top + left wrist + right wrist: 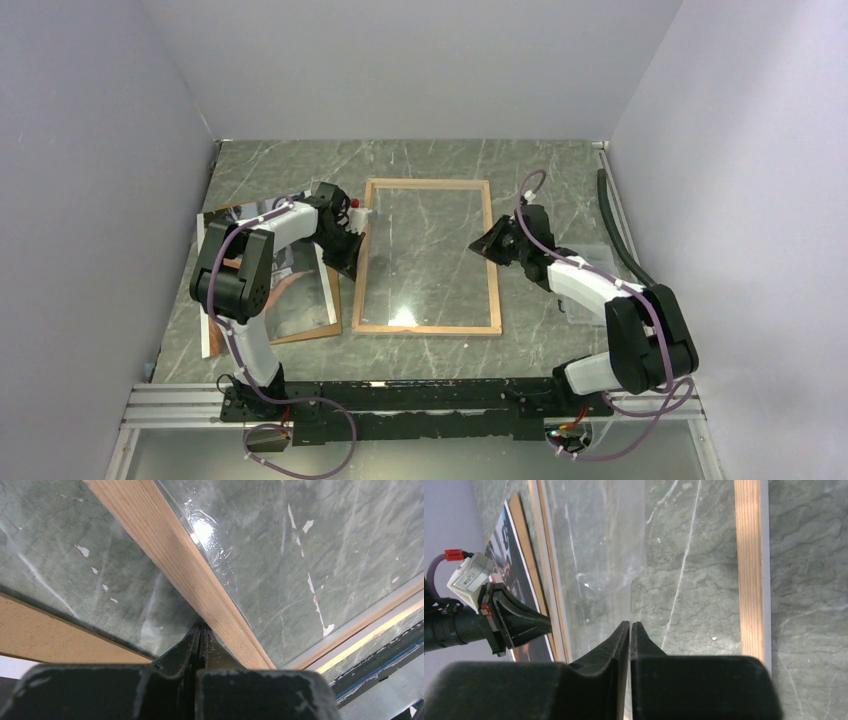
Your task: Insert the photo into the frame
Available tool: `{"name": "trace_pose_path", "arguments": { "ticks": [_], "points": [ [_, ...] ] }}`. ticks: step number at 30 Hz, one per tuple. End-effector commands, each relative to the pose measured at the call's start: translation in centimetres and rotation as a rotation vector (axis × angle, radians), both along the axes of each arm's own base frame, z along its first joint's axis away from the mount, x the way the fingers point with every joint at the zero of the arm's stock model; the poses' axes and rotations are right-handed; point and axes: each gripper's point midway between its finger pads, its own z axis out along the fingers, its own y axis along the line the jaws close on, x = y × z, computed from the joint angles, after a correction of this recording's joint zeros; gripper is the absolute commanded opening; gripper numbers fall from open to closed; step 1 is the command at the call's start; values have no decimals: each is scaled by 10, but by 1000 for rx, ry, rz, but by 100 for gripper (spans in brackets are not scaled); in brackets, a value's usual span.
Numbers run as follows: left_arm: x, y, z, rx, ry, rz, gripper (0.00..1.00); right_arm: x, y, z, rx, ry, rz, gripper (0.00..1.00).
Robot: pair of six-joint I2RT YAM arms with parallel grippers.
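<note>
The frame (425,328) lies flat mid-table with its pale wood back up; it also shows in the left wrist view (185,575) and the right wrist view (749,570). A clear sheet (430,250) sits inside it. My right gripper (483,243) is over the frame's right rail, its jaws (630,624) barely open and empty above the clear sheet (594,555). My left gripper (350,245) is shut and empty, with its tips (201,627) against the outer side of the left rail. The photo (300,290) lies to the left of the frame, partly hidden by my left arm, and its edge shows in the right wrist view (506,545).
The brown backing board (320,333) lies under the photo, and its corner shows in the left wrist view (45,635). A black hose (612,225) runs along the right wall. Grey walls close in three sides. A metal rail (420,395) carries the arm bases at the near edge.
</note>
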Motion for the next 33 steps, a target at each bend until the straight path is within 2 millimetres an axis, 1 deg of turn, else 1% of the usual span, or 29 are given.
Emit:
{"name": "trace_pose_path", "arguments": {
  "ticks": [1, 5, 10, 13, 20, 25, 33],
  "points": [
    [2, -19, 17, -80, -47, -40, 3, -2, 14, 8, -16, 15, 65, 15],
    [5, -16, 18, -81, -49, -32, 3, -1, 13, 13, -34, 2, 71, 33],
    [8, -14, 21, -83, -57, -24, 3, 1, 14, 13, -50, 7, 84, 45],
    [11, -12, 23, -82, -63, -19, 3, -1, 14, 8, -88, 39, 94, 53],
    [12, -9, 24, -81, -73, -14, 3, 0, 3, 8, -231, 69, 100, 75],
    [14, -8, 25, -83, -76, -8, 3, -1, -2, 5, -283, 87, 117, 78],
    [15, -6, 27, -80, -82, -6, 3, -5, -5, -13, -320, 137, 135, 82]
  ]
}}
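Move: The clear sheet, still pinched at its right-hand edge by the right fingers, belongs inside the frame, whose right rail is about 4 cm to the right hand's right and 8 cm below, level with it fore and aft. From that hand, the left rail lies some 21 cm left, level, and the near rail's middle 16 cm back and 8 cm left. The shut left fingers sit against the left rail's outer side, with the right rail some 27 cm to their right and 3 cm ahead. The clear sheet's right edge is let go: the right fingers spread from shut to roughly four fifths open, while that wrist tips about 20 degrees so they point more steeply down. The right hand hovers nearly in place over the frame, then sinks about 2 cm towards the sheet and draws back 1 cm. The shut left fingers stay against the outer side of the left rail. ##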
